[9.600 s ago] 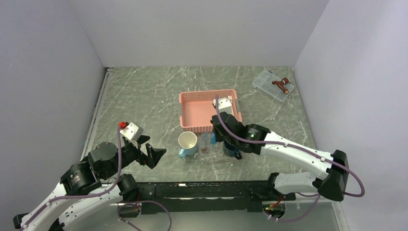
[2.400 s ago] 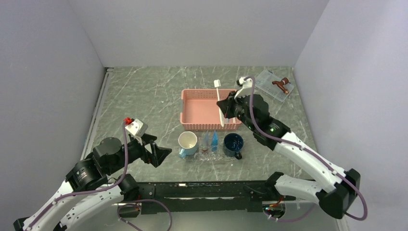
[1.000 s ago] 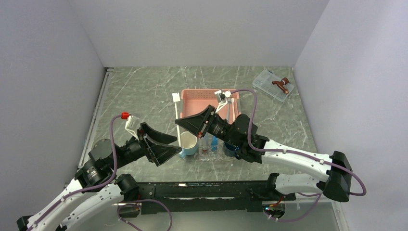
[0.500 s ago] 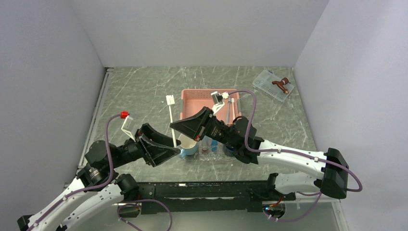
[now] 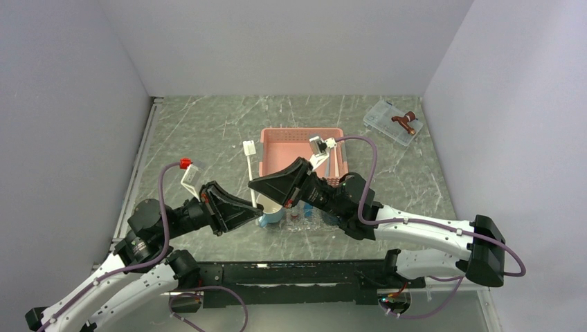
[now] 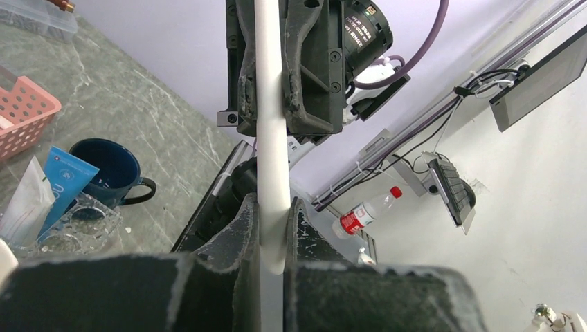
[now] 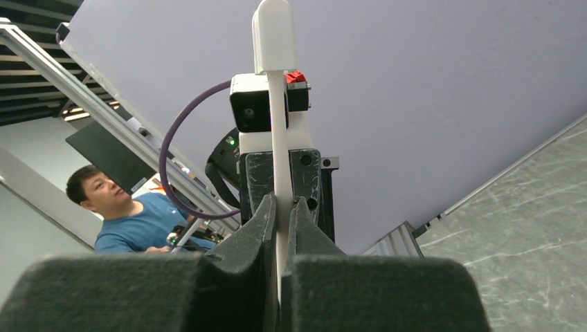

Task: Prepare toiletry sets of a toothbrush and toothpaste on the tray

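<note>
A white toothbrush [image 5: 251,166] stands upright in the air in front of the pink basket [image 5: 291,149], head up. My left gripper [image 5: 257,206] is shut on its lower handle end [image 6: 272,228]. My right gripper [image 5: 253,185] is shut on the shaft just above, its jaws pinching the handle [image 7: 279,207]. Both grippers hold the same brush. In the left wrist view a blue toothpaste [image 6: 66,181] tube leans on the clear tray [image 6: 83,220], with a paler tube [image 6: 28,200] beside it. Another toothbrush [image 5: 337,162] lies in the basket.
A pale mug [image 5: 271,207] stands at the tray's [image 5: 304,223] left end, right under the held brush. A dark blue mug [image 6: 114,173] stands at the other end. A small clear box [image 5: 393,122] with a brown item lies at the back right.
My left gripper's jaws have shut on the lower end of the toothbrush. The right arm has moved the brush left and up, still gripping it.
</note>
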Robot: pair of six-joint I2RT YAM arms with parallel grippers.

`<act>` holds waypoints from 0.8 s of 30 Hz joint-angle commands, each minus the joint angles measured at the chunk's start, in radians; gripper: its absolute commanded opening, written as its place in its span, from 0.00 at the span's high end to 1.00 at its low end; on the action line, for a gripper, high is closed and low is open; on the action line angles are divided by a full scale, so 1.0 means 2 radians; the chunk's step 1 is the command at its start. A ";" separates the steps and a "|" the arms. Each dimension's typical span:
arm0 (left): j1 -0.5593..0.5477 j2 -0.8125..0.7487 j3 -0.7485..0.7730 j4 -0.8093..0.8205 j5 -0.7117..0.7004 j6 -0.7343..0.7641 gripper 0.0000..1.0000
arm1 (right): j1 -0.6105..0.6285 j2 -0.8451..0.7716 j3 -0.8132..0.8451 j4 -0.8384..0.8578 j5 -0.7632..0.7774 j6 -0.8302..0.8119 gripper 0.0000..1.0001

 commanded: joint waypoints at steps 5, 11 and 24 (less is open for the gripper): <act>0.000 -0.013 0.008 0.004 -0.003 0.020 1.00 | 0.003 -0.037 0.003 -0.057 0.013 -0.032 0.71; 0.000 -0.014 0.018 -0.039 0.022 0.044 1.00 | 0.003 -0.072 0.022 -0.179 0.003 -0.097 0.56; 0.001 -0.038 0.055 -0.210 0.057 0.147 1.00 | 0.003 -0.132 0.112 -0.472 -0.051 -0.268 0.45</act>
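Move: The left hand grips the toothbrush handle, with the right hand still pinching it higher up. The light-blue mug stands about 14 cm ahead of the left hand, 1 cm to its right and some 25 cm below. At much that height and equally far ahead, the toothpaste tubes are 10 cm to the right and the dark blue mug 18 cm. The light-blue mug is some 10 cm ahead of the right hand, 1 cm right and 30 cm below. Downward and then off to its right, the right hand opens its fingers to about half, lets go of the toothbrush and draws clear by about 5 cm right and 4 cm down, tipping its fingertips downward. The left keeps its hold on the handle and carries the brush down some 4 cm and about 2 cm back, slightly leftward too, its fingers dipping a little. ##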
